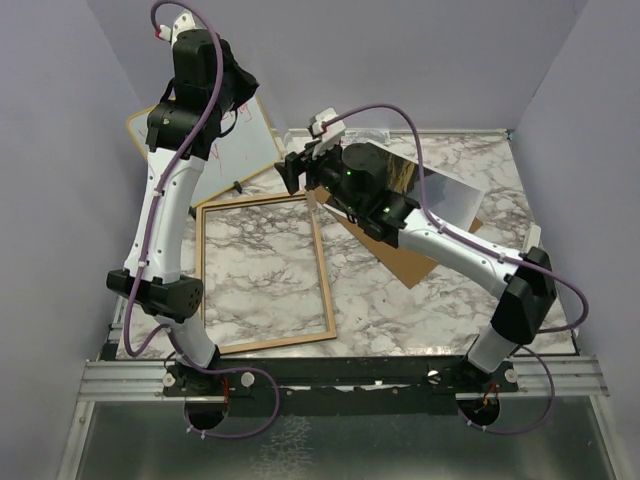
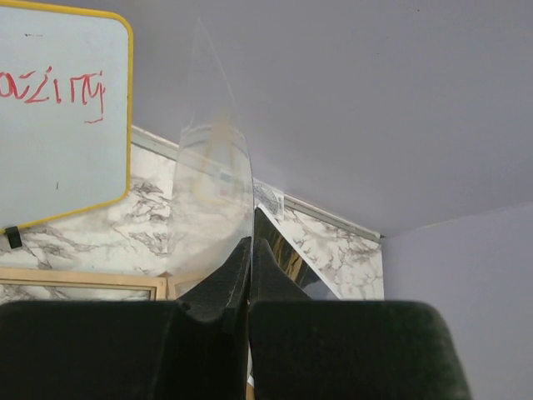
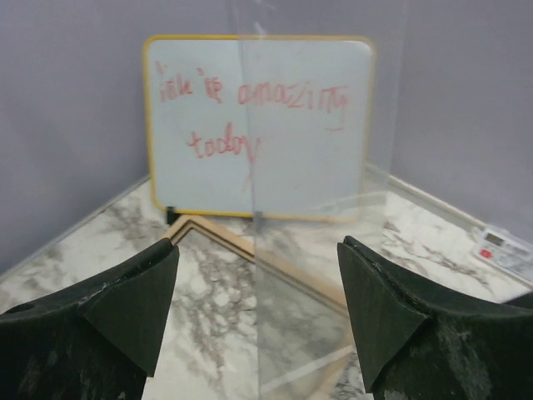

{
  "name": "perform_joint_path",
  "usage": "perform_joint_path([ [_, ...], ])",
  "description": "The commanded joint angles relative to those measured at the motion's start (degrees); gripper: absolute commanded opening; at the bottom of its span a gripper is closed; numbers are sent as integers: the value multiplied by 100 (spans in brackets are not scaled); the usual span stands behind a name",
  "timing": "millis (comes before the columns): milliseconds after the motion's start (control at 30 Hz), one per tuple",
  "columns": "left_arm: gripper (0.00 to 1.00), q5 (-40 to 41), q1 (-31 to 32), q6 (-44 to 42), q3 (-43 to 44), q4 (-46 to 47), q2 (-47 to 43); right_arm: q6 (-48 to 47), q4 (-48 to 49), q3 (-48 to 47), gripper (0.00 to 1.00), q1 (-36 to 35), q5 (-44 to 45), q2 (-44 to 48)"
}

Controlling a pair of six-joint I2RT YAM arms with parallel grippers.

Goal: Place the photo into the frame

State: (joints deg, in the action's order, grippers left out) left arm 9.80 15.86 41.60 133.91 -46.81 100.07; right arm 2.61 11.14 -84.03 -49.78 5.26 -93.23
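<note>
The frame [image 1: 324,270] lies flat on the marble table, light wood face up, and its rails also show in the wrist views [image 2: 75,279] [image 3: 225,237]. The photo [image 1: 450,195], a glossy grey and dark sheet, rests on a brown board behind my right arm; its dark corner [image 2: 287,254] shows past the left fingers. My left gripper [image 1: 243,95] [image 2: 251,243] is raised at the back left, shut on a clear sheet [image 2: 212,192]. My right gripper [image 1: 296,172] [image 3: 258,250] is open, facing that clear sheet [image 3: 325,275], whose edge stands midway between its fingers.
A yellow-edged whiteboard [image 1: 250,140] [image 3: 258,125] with red writing leans against the back left wall. The brown board [image 1: 405,262] lies under my right forearm. A small white device [image 3: 504,246] sits by the back wall. Grey walls enclose the table.
</note>
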Motion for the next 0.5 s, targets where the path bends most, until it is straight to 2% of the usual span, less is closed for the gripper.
perform_joint_path([
  [0,0,28,-21,292,-73,172,-256,-983,184,-384,80,-198,1663,-695],
  [133,0,22,-21,355,-184,173,-316,-1125,144,-526,75,-257,1989,-942],
  [200,0,15,-21,364,-219,173,-358,-1138,177,-466,69,-283,2056,-993],
  [300,0,16,-21,392,-292,176,-410,-1287,193,-418,56,-371,2106,-1083],
  [467,0,-63,-21,405,-329,179,-436,-1618,313,-475,28,-539,2446,-1115],
])
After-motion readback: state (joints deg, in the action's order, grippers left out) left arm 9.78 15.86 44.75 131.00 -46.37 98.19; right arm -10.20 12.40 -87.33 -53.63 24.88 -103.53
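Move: Only some 3 cm ahead of the right hand and 2 cm to its left hangs the upright near edge of the clear sheet; its grip spot is a few centimetres lower. On the table roughly 34 cm below, the empty wooden frame is centred about 10 cm back and 9 cm left, the photo about 9 cm ahead and 22 cm right. From the left hand that spot on the edge lies about 7 cm back, 8 cm right and 12 cm down. Sinking about 6 cm along the clear sheet's hanging edge and going some 4 cm forward, the right hand swings its fingers about 15 degrees clockwise and dips them a little. It then nearly halts while the fingers, wide open at first, close past halfway around the edge. The left hand keeps holding the sheet up, almost still. ##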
